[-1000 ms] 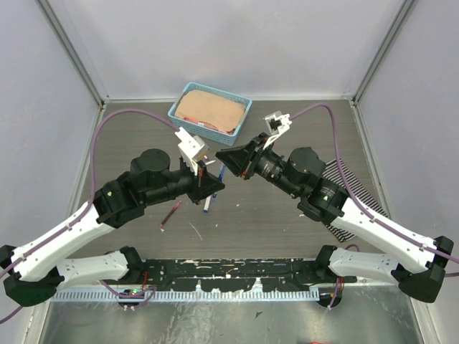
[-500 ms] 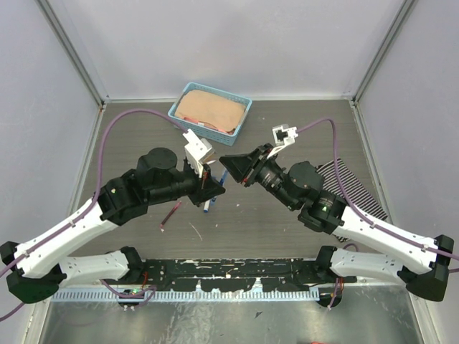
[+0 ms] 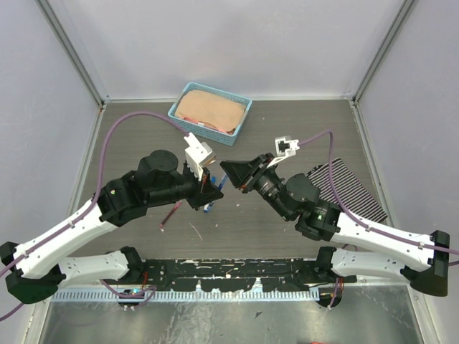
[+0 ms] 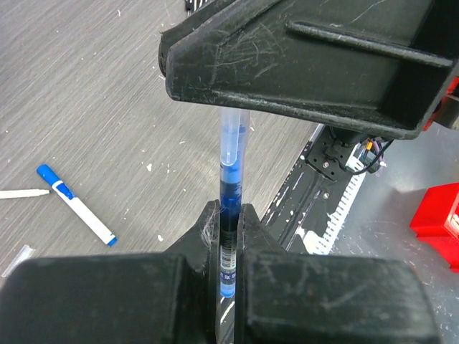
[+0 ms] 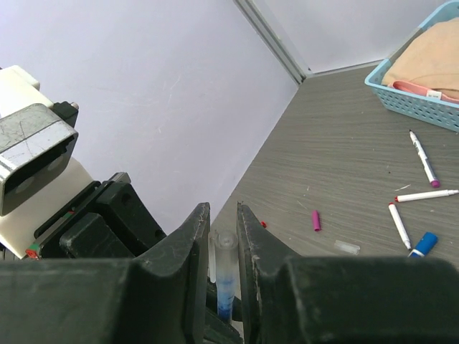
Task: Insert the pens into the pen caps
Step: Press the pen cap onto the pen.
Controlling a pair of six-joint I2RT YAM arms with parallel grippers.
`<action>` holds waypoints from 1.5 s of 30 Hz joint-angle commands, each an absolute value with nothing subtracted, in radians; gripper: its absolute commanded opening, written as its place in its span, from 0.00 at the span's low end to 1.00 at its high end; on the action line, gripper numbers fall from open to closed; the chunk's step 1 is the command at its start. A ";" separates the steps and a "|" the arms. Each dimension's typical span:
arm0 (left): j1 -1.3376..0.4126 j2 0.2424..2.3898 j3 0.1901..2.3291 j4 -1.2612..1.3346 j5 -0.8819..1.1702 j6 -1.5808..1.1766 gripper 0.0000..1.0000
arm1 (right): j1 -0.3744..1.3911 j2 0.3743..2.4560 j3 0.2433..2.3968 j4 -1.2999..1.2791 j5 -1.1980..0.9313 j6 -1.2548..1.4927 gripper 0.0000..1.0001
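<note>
My left gripper point(image 4: 229, 211) is shut on a blue pen point(image 4: 229, 236) that points away from it, up off the table. A translucent pen cap point(image 5: 226, 261) sits over the pen's blue tip. My right gripper point(image 5: 223, 211) is shut on this cap from the opposite side. In the top view the two grippers meet nose to nose above the table's middle, the left gripper point(image 3: 212, 185) and the right gripper point(image 3: 228, 172). Loose pens point(image 5: 424, 159) lie on the table, with a magenta cap point(image 5: 316, 220), a clear cap point(image 5: 347, 247) and a small red cap point(image 5: 263, 223).
A blue basket point(image 3: 244, 115) holding a tan cloth stands at the back centre. A striped cloth point(image 3: 344, 186) lies at the right. A capped blue pen point(image 4: 75, 204) and a maroon pen point(image 3: 170, 213) lie below the left arm.
The right arm has dropped, and the left gripper has dropped a little too.
</note>
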State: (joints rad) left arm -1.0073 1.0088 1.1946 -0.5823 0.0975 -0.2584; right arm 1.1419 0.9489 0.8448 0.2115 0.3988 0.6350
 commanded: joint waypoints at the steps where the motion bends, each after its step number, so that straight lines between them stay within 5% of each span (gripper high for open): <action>1: -0.981 0.966 1.260 -0.058 -0.030 -0.294 0.00 | 1.268 1.043 0.766 -0.144 0.299 0.615 0.00; 18: -0.982 0.964 1.215 -0.053 -0.015 -0.318 0.00 | 1.307 0.990 0.700 -0.065 0.334 0.751 0.01; 28: -0.980 0.941 1.042 -0.180 -0.033 -0.242 0.00 | 1.307 0.909 0.999 -0.225 0.586 0.615 0.56; 41: -0.981 0.917 0.897 -0.304 -0.152 -0.317 0.00 | 1.301 0.848 1.070 -0.490 0.767 0.593 0.65; 45: -0.981 0.987 0.932 -0.379 -0.180 -0.354 0.00 | 1.142 0.882 1.088 -0.520 0.608 0.597 0.71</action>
State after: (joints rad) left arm -0.9840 0.9344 0.8860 -0.3202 -0.1204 -0.3107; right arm 1.2797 0.8505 1.0435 -0.4461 0.7033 0.5884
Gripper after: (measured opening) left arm 0.079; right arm 0.696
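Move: Just above the left hand, about 5 cm up, 4 cm ahead and 1 cm to its right, is the clear cap on top of the blue pen this hand holds. The right hand, pinching that cap, has the pen's middle about 3 cm below, 2 cm back and 1 cm left. From the left hand, the blue marker on the table lies some 12 cm ahead and 4 cm left, the red pen 5 cm ahead and 17 cm left, both nearly 30 cm down. Pressing the cap down on the pen, the right hand sinks about 2 cm together with the left. Then its fingers open and leave the cap, drawing back and some 6 cm right, rolling left side down. The left, still gripping the pen, springs up and forward about 3 cm as it is freed, then sinks some 7 cm, easing forward and turning counter-clockwise. ##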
